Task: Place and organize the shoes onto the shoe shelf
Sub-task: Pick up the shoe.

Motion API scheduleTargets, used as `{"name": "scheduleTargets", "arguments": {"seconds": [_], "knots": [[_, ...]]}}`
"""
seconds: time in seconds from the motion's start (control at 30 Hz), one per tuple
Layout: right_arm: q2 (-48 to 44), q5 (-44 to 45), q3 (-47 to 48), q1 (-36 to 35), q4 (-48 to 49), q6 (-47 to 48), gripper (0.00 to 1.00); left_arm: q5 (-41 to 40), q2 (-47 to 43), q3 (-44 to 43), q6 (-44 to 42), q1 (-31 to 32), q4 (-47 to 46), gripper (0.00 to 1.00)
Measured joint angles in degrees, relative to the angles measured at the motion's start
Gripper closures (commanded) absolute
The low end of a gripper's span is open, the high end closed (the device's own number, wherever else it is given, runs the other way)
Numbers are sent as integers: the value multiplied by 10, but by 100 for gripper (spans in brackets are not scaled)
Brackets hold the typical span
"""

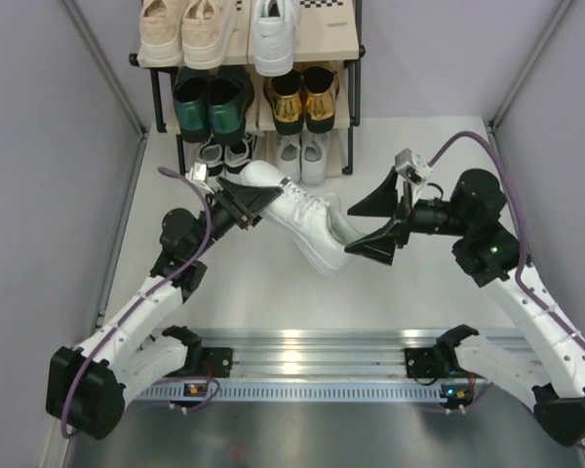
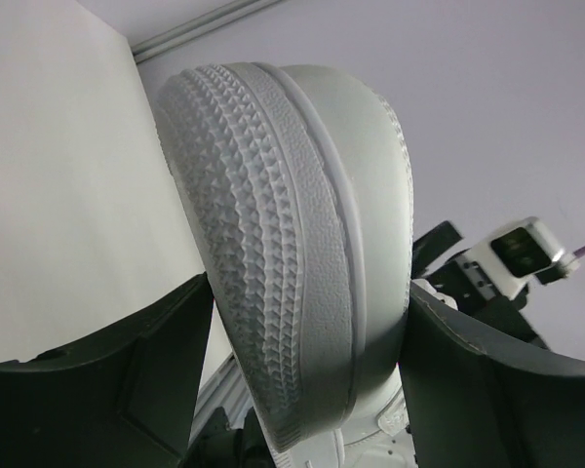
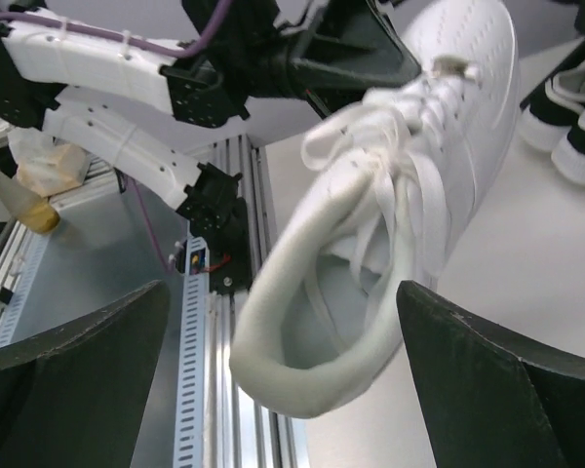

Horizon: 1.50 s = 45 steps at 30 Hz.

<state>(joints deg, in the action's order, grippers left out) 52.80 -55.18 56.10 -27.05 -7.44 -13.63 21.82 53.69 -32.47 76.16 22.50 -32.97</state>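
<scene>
A chunky white sneaker (image 1: 297, 216) hangs tilted above the floor in front of the shoe shelf (image 1: 343, 44). My left gripper (image 1: 246, 203) is shut on its toe. In the left wrist view the ribbed sole and toe cap (image 2: 292, 244) fill the gap between the two fingers. My right gripper (image 1: 351, 230) stands open around the heel. In the right wrist view the padded collar (image 3: 302, 380) sits between the wide-apart fingers without touching them. A matching white sneaker (image 1: 273, 39) stands on the top board.
The top board also holds beige sneakers (image 1: 183, 29). Green loafers (image 1: 210, 105) and gold loafers (image 1: 304, 97) sit on the middle board. Black-and-white sneakers (image 1: 224, 153) and white lace-ups (image 1: 302, 154) are at the bottom. Grey walls flank both sides, and a metal rail (image 1: 312, 356) runs along the near edge.
</scene>
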Motion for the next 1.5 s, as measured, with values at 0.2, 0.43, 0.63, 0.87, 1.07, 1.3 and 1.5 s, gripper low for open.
{"name": "scheduleTargets", "arguments": {"seconds": [0.2, 0.43, 0.63, 0.87, 1.07, 1.3, 1.5], "knots": [[-19, 6, 32, 2, -21, 10, 4, 55, 0, -2, -44, -3, 37, 100], [43, 75, 32, -4, -83, 24, 14, 87, -1, -3, -61, -3, 49, 100], [78, 120, 42, -25, -138, 46, 24, 96, 0, -8, -63, -3, 48, 100], [81, 123, 48, -47, -138, 46, 39, 100, 7, -25, -63, -3, 36, 100], [93, 110, 48, -60, -123, 24, 65, 107, 35, -40, -58, -3, 29, 100], [134, 112, 79, -58, -125, 20, 100, 88, 50, -46, -48, -16, 30, 100], [142, 103, 105, -55, -125, 18, 100, 77, 56, -60, -37, -18, 19, 39]]}}
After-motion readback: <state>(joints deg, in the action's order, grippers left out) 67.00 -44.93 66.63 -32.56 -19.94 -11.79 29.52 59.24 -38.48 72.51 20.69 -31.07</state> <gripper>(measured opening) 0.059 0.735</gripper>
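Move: The right hand is open, fingers pointing left, with the held white shoe's heel end just before them; the shoe's middle is about 12 cm to its left, 3 cm ahead and 4 cm lower. The left hand grips the toe half, the shoe's middle some 7 cm to its right and 3 cm back, near its height. The gold shoes sit roughly 30 cm ahead and 12 cm left of the right hand, 8 cm below; the white pair underneath them is about 28 cm below the right hand. The right fingers shut almost fully and pinch the upper edge of the shoe's opening, by the tongue and laces. Before that the right hand bobs up 2 cm, swings forward and down about 7 cm while its fingertips tip some 10 degrees down and the wrist rolls a little, then creeps 3 cm left as it closes. The left hand keeps its grip, easing 2–3 cm back, down and right, then returning forward. ##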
